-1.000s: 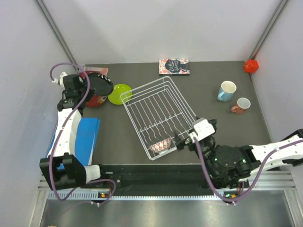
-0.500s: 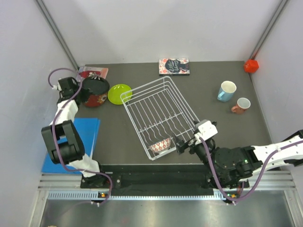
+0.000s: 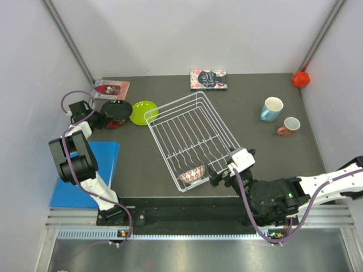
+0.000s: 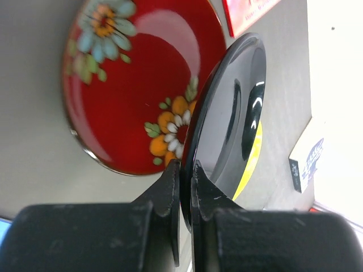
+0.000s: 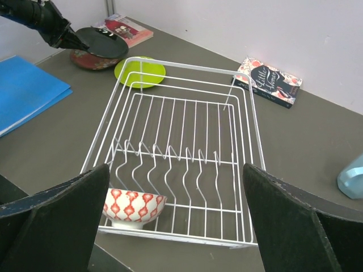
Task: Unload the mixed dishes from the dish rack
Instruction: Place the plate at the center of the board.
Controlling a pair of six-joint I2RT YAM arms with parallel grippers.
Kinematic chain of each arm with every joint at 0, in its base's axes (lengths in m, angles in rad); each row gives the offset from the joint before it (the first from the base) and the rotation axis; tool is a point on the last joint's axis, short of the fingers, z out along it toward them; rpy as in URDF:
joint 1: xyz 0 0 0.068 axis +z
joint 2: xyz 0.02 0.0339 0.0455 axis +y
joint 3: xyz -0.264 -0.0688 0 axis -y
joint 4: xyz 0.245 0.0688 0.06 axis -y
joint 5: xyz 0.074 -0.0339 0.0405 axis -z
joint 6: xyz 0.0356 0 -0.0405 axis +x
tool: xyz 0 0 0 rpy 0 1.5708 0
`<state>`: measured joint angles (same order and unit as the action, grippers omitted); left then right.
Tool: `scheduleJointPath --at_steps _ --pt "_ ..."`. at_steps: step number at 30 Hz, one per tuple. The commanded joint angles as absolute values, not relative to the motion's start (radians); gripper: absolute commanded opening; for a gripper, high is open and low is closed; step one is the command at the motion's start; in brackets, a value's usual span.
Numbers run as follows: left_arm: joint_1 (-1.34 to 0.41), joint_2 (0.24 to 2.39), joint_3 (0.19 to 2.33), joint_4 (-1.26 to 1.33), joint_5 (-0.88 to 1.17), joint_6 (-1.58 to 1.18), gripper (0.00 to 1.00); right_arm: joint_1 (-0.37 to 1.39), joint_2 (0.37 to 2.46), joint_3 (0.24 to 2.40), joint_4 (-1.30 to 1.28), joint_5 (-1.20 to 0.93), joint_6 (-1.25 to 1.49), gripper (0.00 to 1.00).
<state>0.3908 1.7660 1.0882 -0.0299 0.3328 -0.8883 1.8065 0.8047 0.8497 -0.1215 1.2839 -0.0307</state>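
The white wire dish rack sits mid-table, holding only a small red-patterned bowl in its near corner. My left gripper is shut on the rim of a black plate, which is tilted just above the red floral plate at the far left. The lime-green plate lies beside them. My right gripper hangs open in front of the rack, with the bowl near its left finger. A light-blue mug and a salmon-pink mug stand on the right.
A dark patterned book lies at the back. A red book lies behind the plates, and a flat blue book sits at the near left. A red cube is in the far right corner.
The left arm has brought the black plate down lower over the red floral plate. The right gripper has dropped slightly at the rack's near corner.
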Motion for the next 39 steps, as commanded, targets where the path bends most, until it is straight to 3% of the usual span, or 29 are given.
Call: scheduleJointPath --at_steps 1,19,21,22,27,30,39 --pt "0.448 1.775 1.074 0.094 0.383 -0.891 0.00 1.795 0.790 0.842 -0.118 1.275 -0.006 1.00" --pt "0.472 1.894 1.138 0.052 0.434 -0.897 0.01 1.743 0.844 0.847 -0.120 1.204 -0.006 1.00" --pt "0.472 1.894 1.140 0.048 0.440 -0.900 0.07 1.743 0.847 0.845 -0.121 1.203 -0.005 1.00" --pt "0.472 1.893 1.141 0.043 0.443 -0.899 0.16 1.741 0.845 0.847 -0.121 1.203 0.023 1.00" --pt "0.472 1.868 1.141 0.023 0.446 -0.903 0.45 1.740 0.845 0.844 -0.121 1.197 0.031 1.00" --pt "0.472 1.856 1.152 -0.027 0.436 -0.899 0.55 1.740 0.847 0.844 -0.121 1.193 0.035 1.00" --pt "0.474 1.781 1.161 -0.176 0.416 -0.917 0.72 1.740 0.847 0.831 -0.115 1.183 0.043 1.00"
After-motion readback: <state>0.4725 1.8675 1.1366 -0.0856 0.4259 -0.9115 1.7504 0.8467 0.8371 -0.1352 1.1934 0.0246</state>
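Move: The black plate is already in the left fingers, held by its rim and tilted. The flowered red plate it is taken to has its middle roughly 3 cm ahead of the left hand, 5 cm to its right and 5 cm below. The green plate lies about 3 cm ahead and 20 cm right, the red booklet some 15 cm ahead and 2 cm right. From the right hand the red plate is roughly 33 cm ahead, 52 cm left and 28 cm below. The black plate is carried about 3 cm left by the left hand, then lowered some 3 cm onto the red plate, the wrist rolling slightly so its left side sinks. There the hand stops and opens its fingers wide, letting go of the rim and easing up barely a centimetre at the end. The right hand, empty and open, drifts about 2 cm left and down. ##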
